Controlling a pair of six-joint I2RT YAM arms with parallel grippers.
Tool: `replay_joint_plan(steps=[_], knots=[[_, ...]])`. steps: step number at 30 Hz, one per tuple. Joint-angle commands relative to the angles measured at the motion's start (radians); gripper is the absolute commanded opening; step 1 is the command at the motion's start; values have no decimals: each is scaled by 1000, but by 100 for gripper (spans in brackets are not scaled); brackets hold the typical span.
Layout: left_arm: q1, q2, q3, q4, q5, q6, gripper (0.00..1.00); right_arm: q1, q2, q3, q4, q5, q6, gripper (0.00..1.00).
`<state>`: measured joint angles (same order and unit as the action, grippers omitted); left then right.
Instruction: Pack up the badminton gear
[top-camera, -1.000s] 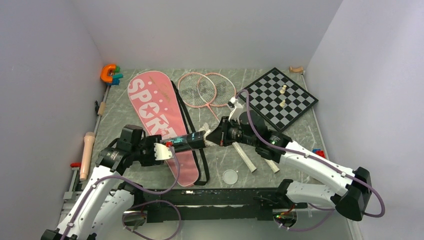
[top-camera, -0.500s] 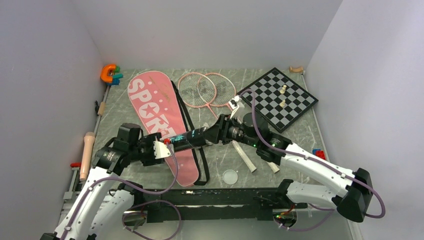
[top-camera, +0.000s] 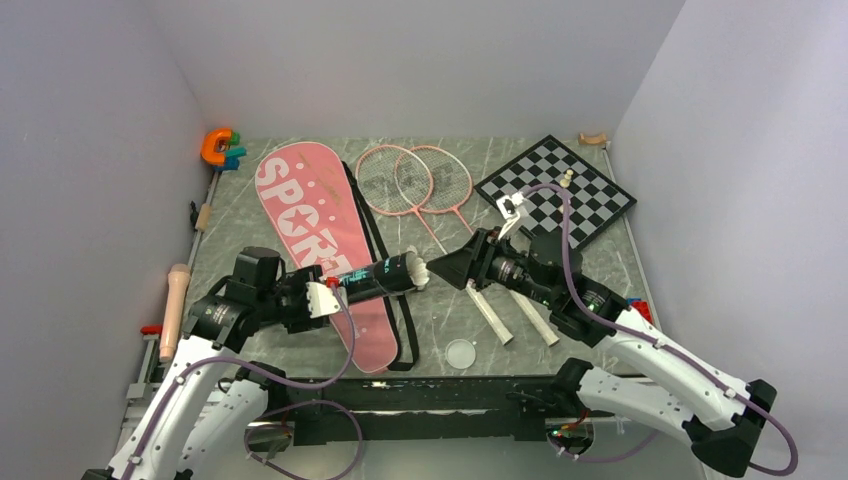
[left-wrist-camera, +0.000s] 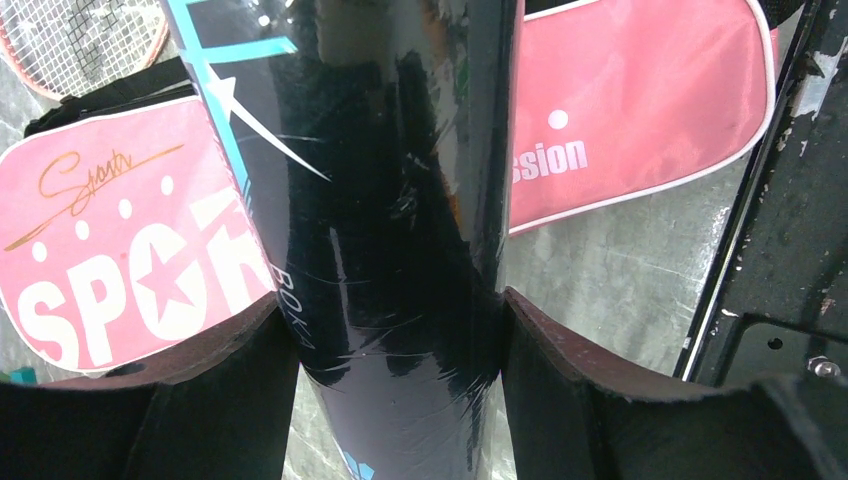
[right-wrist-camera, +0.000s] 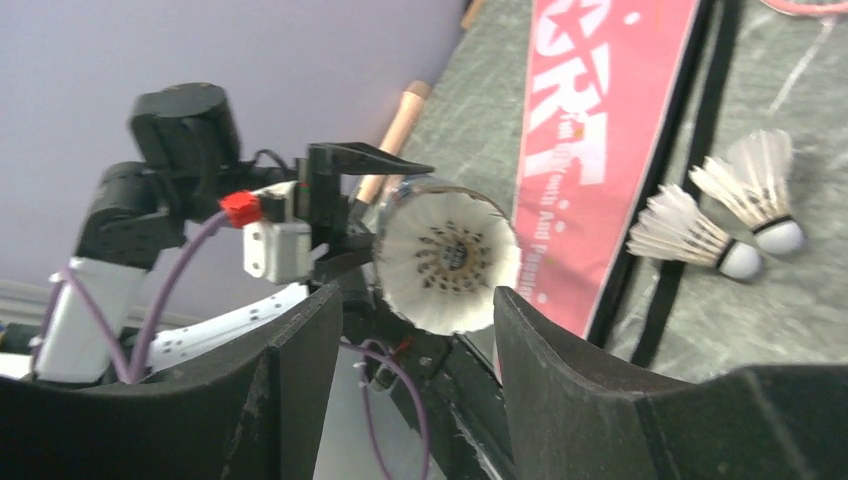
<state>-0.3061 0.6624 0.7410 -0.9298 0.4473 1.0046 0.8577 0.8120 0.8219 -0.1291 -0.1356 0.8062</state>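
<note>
My left gripper is shut on the long dark tube, holding it tilted above the pink SPORT bag. In the left wrist view both fingers press the tube at my left gripper. A white shuttlecock sits in the tube's open mouth. My right gripper stands open just right of that mouth, holding nothing; its jaws are apart. Two more shuttlecocks lie on the table beside the bag's strap. The two pink rackets lie behind, their white handles under the right arm.
A chessboard with pale pieces lies at the back right. An orange C-shaped toy sits in the back left corner. A small clear disc lies near the front edge. A wooden stick rests along the left edge.
My right gripper has opened and drawn back to the right from the tube's mouth, leaving the shuttlecock in it. The left gripper still holds the tube.
</note>
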Motion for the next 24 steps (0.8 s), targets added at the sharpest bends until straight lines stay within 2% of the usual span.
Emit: replay_joint_plan(steps=[1, 4, 24], knots=[[3, -19, 42, 28, 51, -29, 0, -4, 22, 49, -118, 81, -58, 61], [3, -18, 51, 23, 58, -38, 0, -4, 49, 46, -142, 120, -79, 62], [3, -6, 88, 9, 127, -60, 0, -2, 264, 19, 97, -30, -16, 62]])
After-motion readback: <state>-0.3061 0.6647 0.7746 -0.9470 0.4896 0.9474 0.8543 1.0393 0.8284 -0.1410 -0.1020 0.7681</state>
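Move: The mouth of the tube, with a shuttlecock's skirt filling it, lies about 6 cm to the left of my right hand, 2 cm farther out and 6 cm lower. The two loose shuttlecocks are on the table some 28 cm below: one about 13 cm ahead and 8 cm left, the other about 18 cm ahead and 6 cm left. From my left hand, which grips the tube, that mouth is roughly 15 cm to the right and 11 cm higher, about level fore and aft. I sink my right hand about 7 cm and reach some 3 cm forward, dipping the pointing fingers roughly 10 degrees, then ease about 2 cm left to bring one open fingertip up to the tube's mouth. Its fingers stay open. My left hand keeps its grip on the tube and lifts it about 1 cm. ##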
